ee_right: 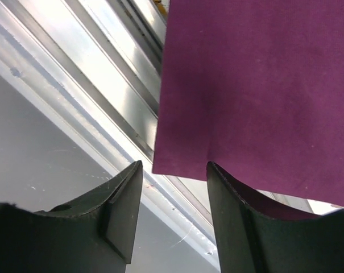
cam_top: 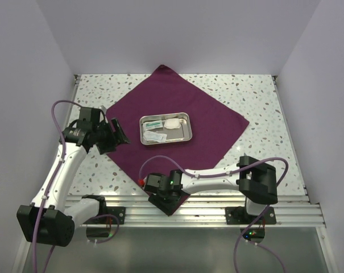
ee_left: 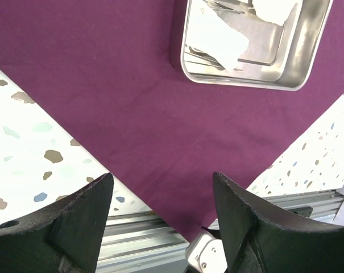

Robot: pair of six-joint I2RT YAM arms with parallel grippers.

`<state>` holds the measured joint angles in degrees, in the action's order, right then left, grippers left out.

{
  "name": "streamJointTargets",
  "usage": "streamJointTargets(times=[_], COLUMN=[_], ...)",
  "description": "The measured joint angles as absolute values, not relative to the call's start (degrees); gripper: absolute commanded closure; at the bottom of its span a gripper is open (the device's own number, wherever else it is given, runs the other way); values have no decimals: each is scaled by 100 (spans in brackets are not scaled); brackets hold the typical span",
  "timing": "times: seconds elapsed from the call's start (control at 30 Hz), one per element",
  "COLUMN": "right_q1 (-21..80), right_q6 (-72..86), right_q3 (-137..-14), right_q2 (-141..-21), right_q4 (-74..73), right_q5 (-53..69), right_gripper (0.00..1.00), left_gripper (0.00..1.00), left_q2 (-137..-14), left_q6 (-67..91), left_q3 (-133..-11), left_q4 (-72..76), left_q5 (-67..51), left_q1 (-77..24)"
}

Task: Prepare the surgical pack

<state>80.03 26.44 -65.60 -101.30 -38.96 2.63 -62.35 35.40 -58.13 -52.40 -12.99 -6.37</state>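
The surgical pack lies unwrapped. Its dark purple cloth (cam_top: pixel 203 122) is spread as a diamond, with the steel tray (cam_top: pixel 186 138) in the middle holding white gauze (cam_top: pixel 172 123) and small packets (cam_top: pixel 155 136). My left gripper (cam_top: pixel 117 134) hovers open at the cloth's left corner; in its wrist view the left gripper (ee_left: pixel 163 182) looks over the cloth (ee_left: pixel 103 74) toward the tray (ee_left: pixel 308 51). My right gripper (cam_top: pixel 170 201) is at the near corner, which hangs over the rail. In the right wrist view the right gripper (ee_right: pixel 172 168) is open, and the cloth corner (ee_right: pixel 245 85) ends at its fingertips.
Aluminium rails (cam_top: pixel 217 213) run along the table's near edge, under the cloth's near corner. The speckled tabletop (cam_top: pixel 262 102) shows around the cloth. White walls (cam_top: pixel 177 34) close in the back and both sides. The right arm's white link (ee_left: pixel 208 256) shows between the left fingers.
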Motion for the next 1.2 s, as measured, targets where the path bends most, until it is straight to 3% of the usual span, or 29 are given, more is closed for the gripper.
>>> streamJointTargets(times=[0.17, 0.37, 0.5, 0.6, 0.9, 1.2], right_q1=[8084, 8138, 8130, 8132, 7918, 6167], right_q6=[2644, 2641, 2633, 2661, 2724, 2091], right_q3=[-6560, -6549, -6543, -6545, -7137, -8801], right_q2=[-10204, -10318, -10324, -10333, -10272, -9830], right_q4=[-3837, -3846, -3876, -3933, -4399, -4488], right_q5=[327, 388, 344, 198, -679, -1470], right_gripper=[49, 59, 86, 100, 100, 100], left_gripper=[26, 26, 26, 26, 26, 26], left_q2=[-6241, -6331, -6370, -6379, -6630, -7032], left_q6=[3540, 3538, 3538, 3538, 3540, 3597], left_q3=[-5749, -5736, -5728, -5708, -5745, -6270], left_q4=[-5240, -5236, -5225, -5210, -5207, -5194], left_q5=[-1302, -1302, -1304, -1304, -1293, -1057], left_q1=[-637, -637, -637, -637, -637, -637])
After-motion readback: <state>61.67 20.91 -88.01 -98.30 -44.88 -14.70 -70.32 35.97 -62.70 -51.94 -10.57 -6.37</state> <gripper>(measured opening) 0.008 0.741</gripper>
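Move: The near corner of the purple cloth lies just under the right hand's open fingers, about 2 cm back, 2 cm below and on line sideways. From that hand, the steel tray stands some 32 cm straight ahead; inside it, the white glove packet is about 29 cm ahead and 5 cm left, the gauze pad 35 cm ahead and 2 cm right. From the left hand, that cloth corner is roughly 24 cm back, 20 cm right and 16 cm down. The right hand eases back and down about a centimetre onto the cloth's near corner beside the metal rail, shuts its half-open fingers to pinch it, then carries it quickly forward towards the tray, some 20 cm out and nearly 15 cm up, the wrist swinging about 30 degrees so the fingertips tip forward and round clockwise. The left hand, empty and open, sinks some 2 cm, then starts forward by about 2.5 cm, rising slightly. ##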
